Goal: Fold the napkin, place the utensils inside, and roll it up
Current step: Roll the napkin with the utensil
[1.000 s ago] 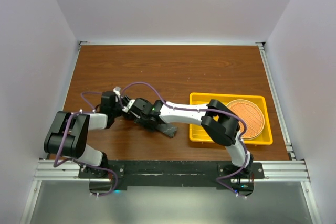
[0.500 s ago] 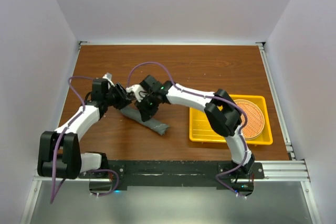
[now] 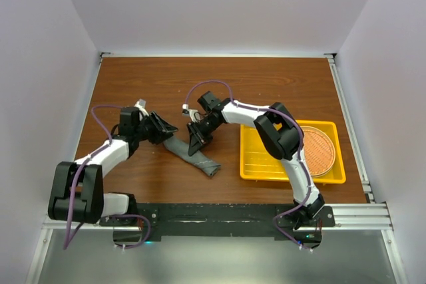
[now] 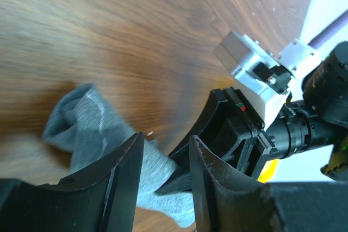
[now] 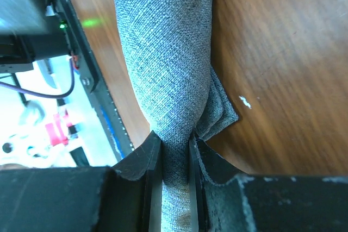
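Observation:
The napkin (image 3: pixel 208 163) is a grey rolled bundle lying slantwise on the wooden table (image 3: pixel 219 84), left of the yellow tray. My right gripper (image 3: pixel 197 145) is shut on the roll about midway along it. In the right wrist view the grey cloth (image 5: pixel 163 47) is pinched between the jaws of that gripper (image 5: pixel 175 146). My left gripper (image 3: pixel 170 128) stands open just off the roll's upper-left end. In its own view the cloth (image 4: pixel 89 118) lies beyond the left gripper (image 4: pixel 166 140) and nothing is held. The utensils are out of view.
A yellow tray (image 3: pixel 293 177) sits at the right front of the table, with a round woven orange-brown mat (image 3: pixel 314 151) in its right half. The right arm's black gripper body (image 4: pixel 234 129) is close in front of the left fingers.
The right gripper has closed on the napkin roll and has turned in place. The left gripper has let go, opened and risen a little.

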Available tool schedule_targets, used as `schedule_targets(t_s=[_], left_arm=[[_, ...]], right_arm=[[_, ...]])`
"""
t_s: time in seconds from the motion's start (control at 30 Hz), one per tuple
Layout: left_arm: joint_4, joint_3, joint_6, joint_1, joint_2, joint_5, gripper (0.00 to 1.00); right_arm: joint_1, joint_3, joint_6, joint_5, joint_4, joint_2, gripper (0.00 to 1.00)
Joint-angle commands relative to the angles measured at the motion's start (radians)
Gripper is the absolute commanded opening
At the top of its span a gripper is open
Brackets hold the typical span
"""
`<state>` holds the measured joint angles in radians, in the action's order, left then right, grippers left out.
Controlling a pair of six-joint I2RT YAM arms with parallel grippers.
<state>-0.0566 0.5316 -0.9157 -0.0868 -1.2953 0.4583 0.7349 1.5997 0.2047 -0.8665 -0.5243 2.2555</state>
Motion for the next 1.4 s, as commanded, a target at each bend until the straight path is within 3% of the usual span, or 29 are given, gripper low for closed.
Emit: schedule_targets(t_s=[0.0, 0.2, 0.37, 0.47, 0.87, 1.03, 1.37], left_arm=[[-0.21, -0.062, -0.069, -0.014, -0.074, 0.068, 0.43], [-0.195, -0.09, -0.025, -0.011, -0.14, 0.003, 0.42], [-0.189, -0.11, 0.012, -0.002, -0.17, -0.003, 0.41], [-0.187, -0.11, 0.017, -0.002, -0.173, -0.006, 0.41], [-0.091, -0.004, 0.04, -0.001, -0.202, 0.002, 0.41], [0.021, 0.085, 0.09, -0.002, -0.17, -0.024, 0.41], [0.168, 0.179, 0.109, 0.004, -0.111, -0.049, 0.42]], right_arm=[[0.0, -0.017, 0.047, -0.006, -0.012, 0.038, 0.15], [-0.005, 0.014, 0.007, 0.092, -0.088, 0.006, 0.33], [0.0, 0.014, -0.05, 0.231, -0.16, -0.1, 0.55], [0.012, -0.013, -0.097, 0.323, -0.19, -0.174, 0.61], [0.109, -0.247, -0.145, 0.642, -0.112, -0.283, 0.57], [0.167, -0.207, -0.157, 0.83, -0.109, -0.375, 0.61], [0.27, -0.078, -0.234, 0.88, -0.095, -0.352, 0.75]])
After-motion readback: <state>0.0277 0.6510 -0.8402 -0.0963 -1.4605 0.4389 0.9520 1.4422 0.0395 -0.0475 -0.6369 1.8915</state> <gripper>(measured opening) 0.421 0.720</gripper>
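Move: In the right fingers, shut about midway along the napkin roll, is the part they hold; its right end lies about 7 cm to this hand's right and 4 cm back, and the yellow tray's middle some 33 cm right and 2 cm farther out. From the left hand, hovering open, the roll's middle is about 6 cm right, 6 cm back and 6 cm below, while its left end is almost underneath, 2 cm left, 2 cm back and 5 cm down. Opening wide, the right fingers let go of the roll's middle and hop about 6 cm right along it towards its right end, up a little and down again, then rise some 4 cm while the wrist turns about 45 degrees to point steeply down. The left hand, half open, sinks about 4 cm over the left end, waits, then starts lifting slightly forward. ##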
